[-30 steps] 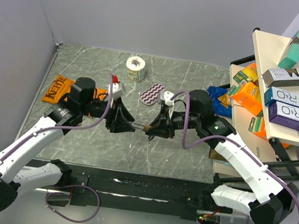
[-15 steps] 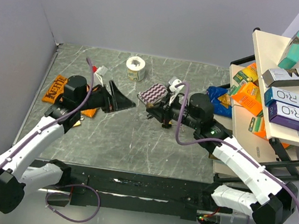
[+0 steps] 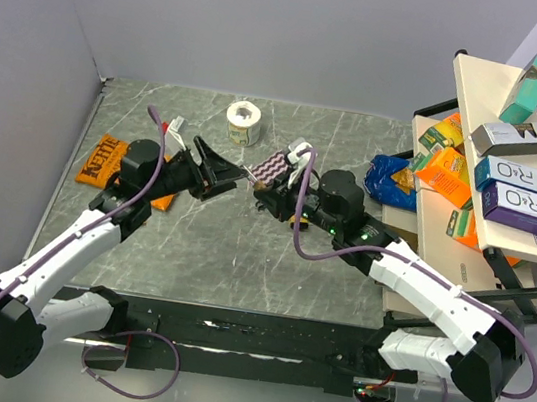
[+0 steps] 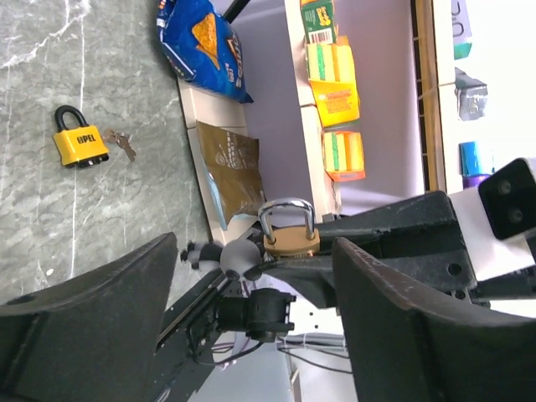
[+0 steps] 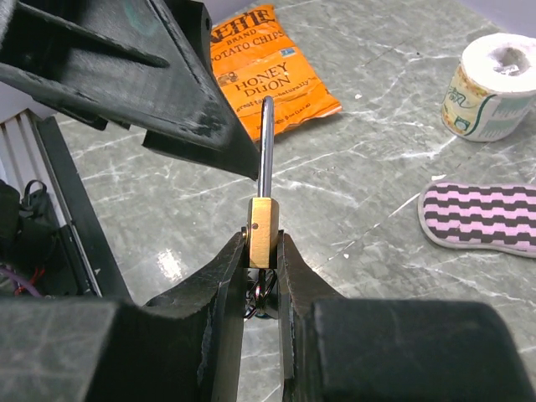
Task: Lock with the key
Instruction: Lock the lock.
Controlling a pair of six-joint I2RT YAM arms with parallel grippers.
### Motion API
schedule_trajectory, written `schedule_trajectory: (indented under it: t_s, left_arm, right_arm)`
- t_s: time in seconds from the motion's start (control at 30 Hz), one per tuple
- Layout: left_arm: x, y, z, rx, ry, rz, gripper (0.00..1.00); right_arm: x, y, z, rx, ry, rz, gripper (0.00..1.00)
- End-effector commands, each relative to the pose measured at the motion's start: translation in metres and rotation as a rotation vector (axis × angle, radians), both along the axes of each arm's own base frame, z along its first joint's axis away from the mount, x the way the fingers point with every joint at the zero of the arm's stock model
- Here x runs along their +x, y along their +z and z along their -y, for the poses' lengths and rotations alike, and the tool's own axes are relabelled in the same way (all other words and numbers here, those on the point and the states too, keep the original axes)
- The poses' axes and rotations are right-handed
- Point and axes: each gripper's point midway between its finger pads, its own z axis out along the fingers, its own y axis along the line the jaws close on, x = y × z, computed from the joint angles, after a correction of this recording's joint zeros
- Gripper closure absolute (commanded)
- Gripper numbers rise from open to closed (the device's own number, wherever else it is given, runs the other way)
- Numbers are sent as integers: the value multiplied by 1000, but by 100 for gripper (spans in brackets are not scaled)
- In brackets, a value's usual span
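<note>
A small brass padlock (image 5: 262, 228) with a silver shackle is clamped upright between the fingers of my right gripper (image 5: 262, 243), held above the table. A key ring (image 5: 266, 295) hangs under the padlock between the fingers. In the top view the right gripper (image 3: 270, 201) holds the padlock (image 3: 262, 192) near mid-table. My left gripper (image 3: 236, 171) is open and empty, its jaws spread wide just left of the padlock. In the left wrist view the padlock (image 4: 290, 237) sits between my left fingers (image 4: 109, 318), untouched by them.
A yellow padlock (image 4: 79, 144) with keys (image 4: 124, 144) lies on the table near a blue chip bag (image 3: 393, 179). An orange chip bag (image 3: 103, 158), a toilet roll (image 3: 244, 122) and a striped pad (image 3: 276, 167) lie at the back. A rack of boxes (image 3: 519, 148) stands right.
Both grippers have moved from the table's middle toward the back. The left gripper has swung toward the back, and now stands open beside the padlock that the right gripper holds.
</note>
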Motion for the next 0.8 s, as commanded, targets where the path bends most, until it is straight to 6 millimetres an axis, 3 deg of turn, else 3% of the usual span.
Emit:
schedule_trajectory:
  t_s: [0.0,0.13,0.33,0.77]
  left_arm:
    - [6,10,2,-42,47,4,26]
    - [11,4,3,-57,64,-45,27]
    - [9,21,13,-72,46,27,38]
    - [11,14,18,-80,47,-4,58]
  right_arm:
    - [5,45,-11,98,-12,85,100]
    - [5,43,-14,91,-21,84,100]
    - [5,43,-19,97,-16,77,100]
    - [1,40,-24,99,2,69,100]
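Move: Just off the left fingertips, the brass padlock lies about 4 cm to the right, level ahead and roughly 1 cm above. From the left hand, a yellow padlock is on the table some 12 cm ahead, 15 cm right and 27 cm down; a patterned insole lies about 22 cm ahead, 6 cm right, equally low. The right hand holds the brass padlock roughly 1 cm ahead and 2 cm left of it; the open left fingers are about 6 cm left, 1 cm ahead and 1 cm lower. Bringing the hands together, the left edges about 1.5 cm right towards the brass padlock, after a slight dip forward, its fingers narrowing from wide to about half open, one over and one under the shackle. The right keeps its pinch on the padlock body and carries it some 1.5 cm left, sinking slightly; both wrists hold nearly steady. ##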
